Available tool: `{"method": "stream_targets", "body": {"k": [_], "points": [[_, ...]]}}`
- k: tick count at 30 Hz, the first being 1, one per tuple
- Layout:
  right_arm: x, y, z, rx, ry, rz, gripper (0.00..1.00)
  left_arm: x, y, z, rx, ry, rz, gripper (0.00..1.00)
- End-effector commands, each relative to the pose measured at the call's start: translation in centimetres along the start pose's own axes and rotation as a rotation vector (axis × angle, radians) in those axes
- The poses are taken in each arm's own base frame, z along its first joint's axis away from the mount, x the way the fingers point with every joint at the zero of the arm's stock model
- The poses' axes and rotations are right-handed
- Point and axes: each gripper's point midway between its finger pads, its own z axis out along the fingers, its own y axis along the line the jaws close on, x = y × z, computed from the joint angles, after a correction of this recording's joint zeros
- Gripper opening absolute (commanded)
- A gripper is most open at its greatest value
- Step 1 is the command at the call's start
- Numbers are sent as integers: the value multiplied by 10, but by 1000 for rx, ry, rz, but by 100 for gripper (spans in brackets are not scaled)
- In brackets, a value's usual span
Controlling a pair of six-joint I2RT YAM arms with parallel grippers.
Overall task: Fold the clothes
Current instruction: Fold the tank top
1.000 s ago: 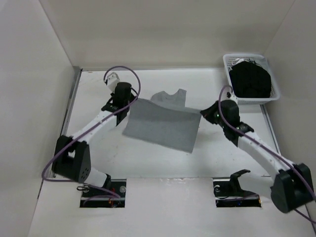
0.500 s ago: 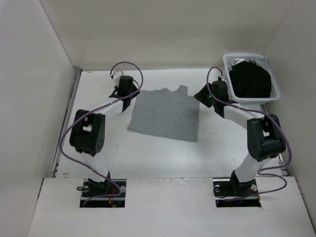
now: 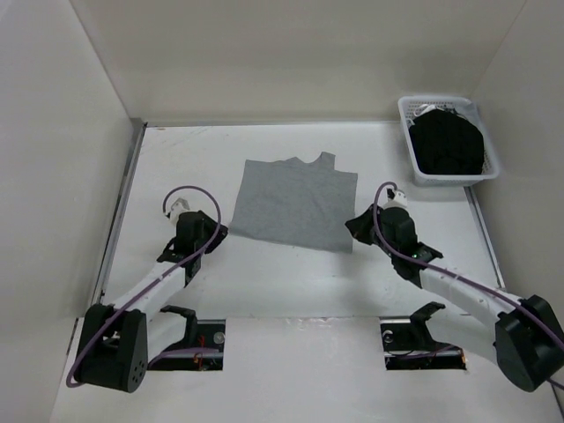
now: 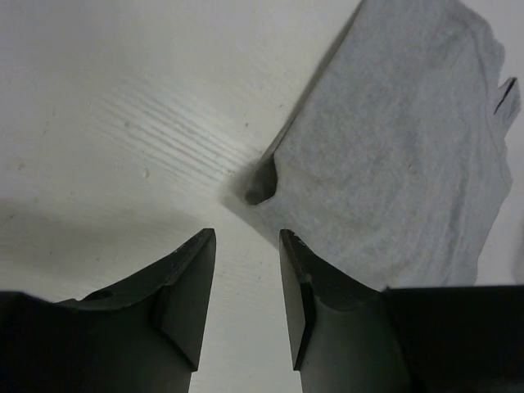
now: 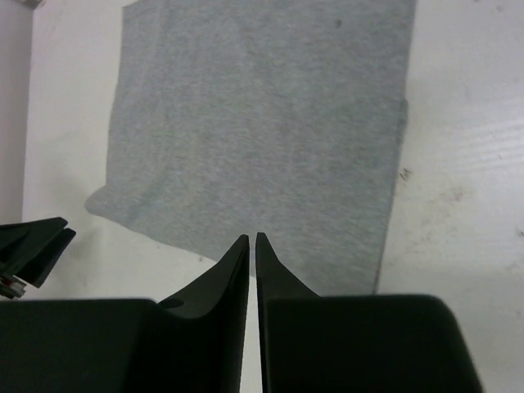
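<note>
The clothes, a light grey sleeveless top (image 3: 295, 203), lie flat on the white table, doubled over with the neckline at the far edge. My left gripper (image 3: 215, 233) hovers just off the top's near left corner. In the left wrist view its jaws (image 4: 246, 236) stand open with only bare table between them, and the curled corner of the top (image 4: 393, 164) lies just ahead. My right gripper (image 3: 354, 222) sits at the near right corner. Its jaws (image 5: 252, 237) are closed to a thin slit, holding nothing, over the near hem of the top (image 5: 262, 123).
A white lattice basket (image 3: 408, 132) holding black garments (image 3: 449, 145) stands at the far right corner. White walls enclose the table on three sides. A metal strip (image 3: 123, 203) runs along the left edge. The left gripper's fingers (image 5: 33, 246) show in the right wrist view.
Both arms let go of the top at its far corners and drew back to its near corners. The top now lies flat. The left jaws opened; the right opened, then closed again.
</note>
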Motion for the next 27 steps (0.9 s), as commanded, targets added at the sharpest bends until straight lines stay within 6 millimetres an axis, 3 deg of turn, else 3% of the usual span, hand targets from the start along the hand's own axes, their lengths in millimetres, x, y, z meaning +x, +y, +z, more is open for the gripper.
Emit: {"method": "stream_targets", "body": {"k": [1,7,13,19,27], "points": [[0,-4,-7,-5,-31,24,12,9,-12,5,88,74,-61,35],[22,-24,-18,24,3,54,15,11,-15,22,117,95,-118,34],[32,-30,-19,35,19,72,22,15,-18,28,120,109,-113,31],[42,-36,-16,77,30,102,37,8,-13,36,107,76,-118,20],[64,-54,-17,189,82,154,44,2,-13,38,113,40,-125,5]]}}
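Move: Just ahead of the left hand, about 3 cm out, 2 cm to its right and 4 cm down, lies the tank top's near-left hem corner; the tank top's middle is some 11 cm ahead and 18 cm right. For the right hand, the near-right hem corner is roughly 3 cm back, 3 cm right and 9 cm below, with the tank top's middle about 10 cm ahead and 11 cm left, and the strap 23 cm ahead and 4 cm left. Sinking about 3 cm onto the near-left hem corner, the left hand then eases some 2 cm forward and slightly right, rolls its left side down a little and closes its fingers to pinch the corner. The right hand drops about 6 cm while drawing back 4 or 5 cm towards the near-right corner, tips its fingers some 10 degrees further down and opens them, stopping short of the cloth. ##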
